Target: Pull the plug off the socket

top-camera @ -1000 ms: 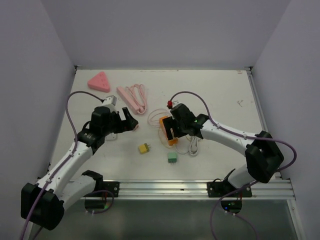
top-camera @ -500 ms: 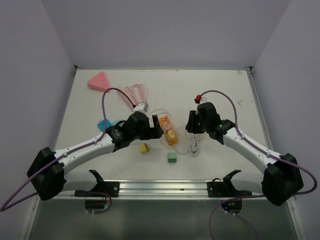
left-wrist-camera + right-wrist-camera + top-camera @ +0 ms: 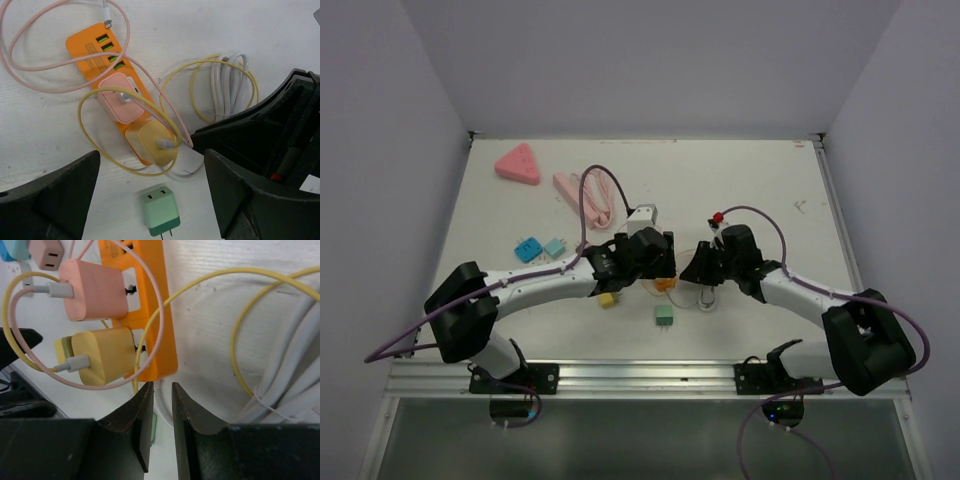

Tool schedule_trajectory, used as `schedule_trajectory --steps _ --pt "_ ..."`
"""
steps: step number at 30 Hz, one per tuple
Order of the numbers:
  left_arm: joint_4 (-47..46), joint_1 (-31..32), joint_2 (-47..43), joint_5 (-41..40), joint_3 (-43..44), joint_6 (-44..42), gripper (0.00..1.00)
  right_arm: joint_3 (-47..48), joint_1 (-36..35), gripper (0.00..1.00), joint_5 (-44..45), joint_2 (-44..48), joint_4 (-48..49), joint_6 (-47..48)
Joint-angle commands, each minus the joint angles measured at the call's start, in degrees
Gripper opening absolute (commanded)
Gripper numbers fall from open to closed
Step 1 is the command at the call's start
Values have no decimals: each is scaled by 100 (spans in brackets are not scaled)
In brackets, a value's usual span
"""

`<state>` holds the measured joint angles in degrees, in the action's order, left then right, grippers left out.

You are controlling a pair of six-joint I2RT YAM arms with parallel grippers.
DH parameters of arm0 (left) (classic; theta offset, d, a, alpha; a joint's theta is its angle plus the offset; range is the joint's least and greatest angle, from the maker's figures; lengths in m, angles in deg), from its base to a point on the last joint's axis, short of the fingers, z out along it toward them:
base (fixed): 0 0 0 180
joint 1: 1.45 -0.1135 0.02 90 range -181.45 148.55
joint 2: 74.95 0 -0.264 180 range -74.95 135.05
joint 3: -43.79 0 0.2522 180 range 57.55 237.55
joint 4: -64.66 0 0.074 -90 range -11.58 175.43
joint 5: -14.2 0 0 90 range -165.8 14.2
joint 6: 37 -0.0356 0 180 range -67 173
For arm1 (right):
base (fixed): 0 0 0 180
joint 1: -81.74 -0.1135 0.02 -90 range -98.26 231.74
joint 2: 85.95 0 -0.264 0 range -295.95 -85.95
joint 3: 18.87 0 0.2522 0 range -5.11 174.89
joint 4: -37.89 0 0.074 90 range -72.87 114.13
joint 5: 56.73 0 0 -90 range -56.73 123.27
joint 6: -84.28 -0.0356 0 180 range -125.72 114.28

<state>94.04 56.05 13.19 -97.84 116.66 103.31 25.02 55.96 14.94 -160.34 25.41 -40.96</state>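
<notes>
The orange socket strip lies on the white table with a pink plug and a yellow plug pushed into it. My left gripper hangs open over the strip's near end, and the yellow plug sits between its fingertips, untouched. In the top view the left gripper covers most of the strip. My right gripper is nearly shut just off the strip's end, beside the yellow plug, with nothing visible between its fingers.
Loose yellow cable and a white cord bundle lie right of the strip. A green adapter and a yellow one sit nearer the front. Blue adapters, a pink strip and a pink triangle lie left.
My left arm has swung right from the table's left side to over the orange strip. The right gripper has moved a little to the right and nearly shut.
</notes>
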Motion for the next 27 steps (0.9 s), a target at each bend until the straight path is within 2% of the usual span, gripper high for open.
schedule_trajectory --steps 1,8,14,19,23,27 --pt "196 95 247 -555 346 120 88 -68 20 26 -531 -163 1084 -193" --pt "424 209 731 -714 592 208 84 -156 20 27 -698 -620 1655 -264" --pt "451 218 959 -863 698 252 76 -218 20 27 -707 -919 1867 -246" --pt "460 218 1039 -872 672 366 65 -279 20 26 -681 -1112 1902 -263" --pt "451 210 1039 -951 540 550 51 -288 20 25 -698 -1297 1920 -264" --pt "451 210 1030 -977 514 665 43 -262 20 24 -777 -1446 1937 -264"
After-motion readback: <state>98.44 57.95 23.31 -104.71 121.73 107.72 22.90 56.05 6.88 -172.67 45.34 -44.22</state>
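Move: The yellow plug, seated at the near end of the orange socket strip, lies about 6 cm below the left hand, some 1 cm ahead and 1 cm right. The pink plug stands 4 cm farther out and 2 cm left of the yellow one; the loose green plug is roughly 9 cm back, 1 cm right and 10 cm below the left hand. From the right hand, the socket's middle is about 7 cm left, 4 cm ahead and 3 cm lower, the yellow plug 5 cm left, 1 cm ahead, level in height. Down almost straight by about 4 cm comes the left hand over the yellow plug, its left side tilting up slightly; once low, it stays there and its fingers close from nearly wide to about half open, one on each side of the plug. The right hand, fingers kept nearly shut, slides some 3 cm left, then also sinks, bringing its fingertips up against the right side of the socket beside that plug. ##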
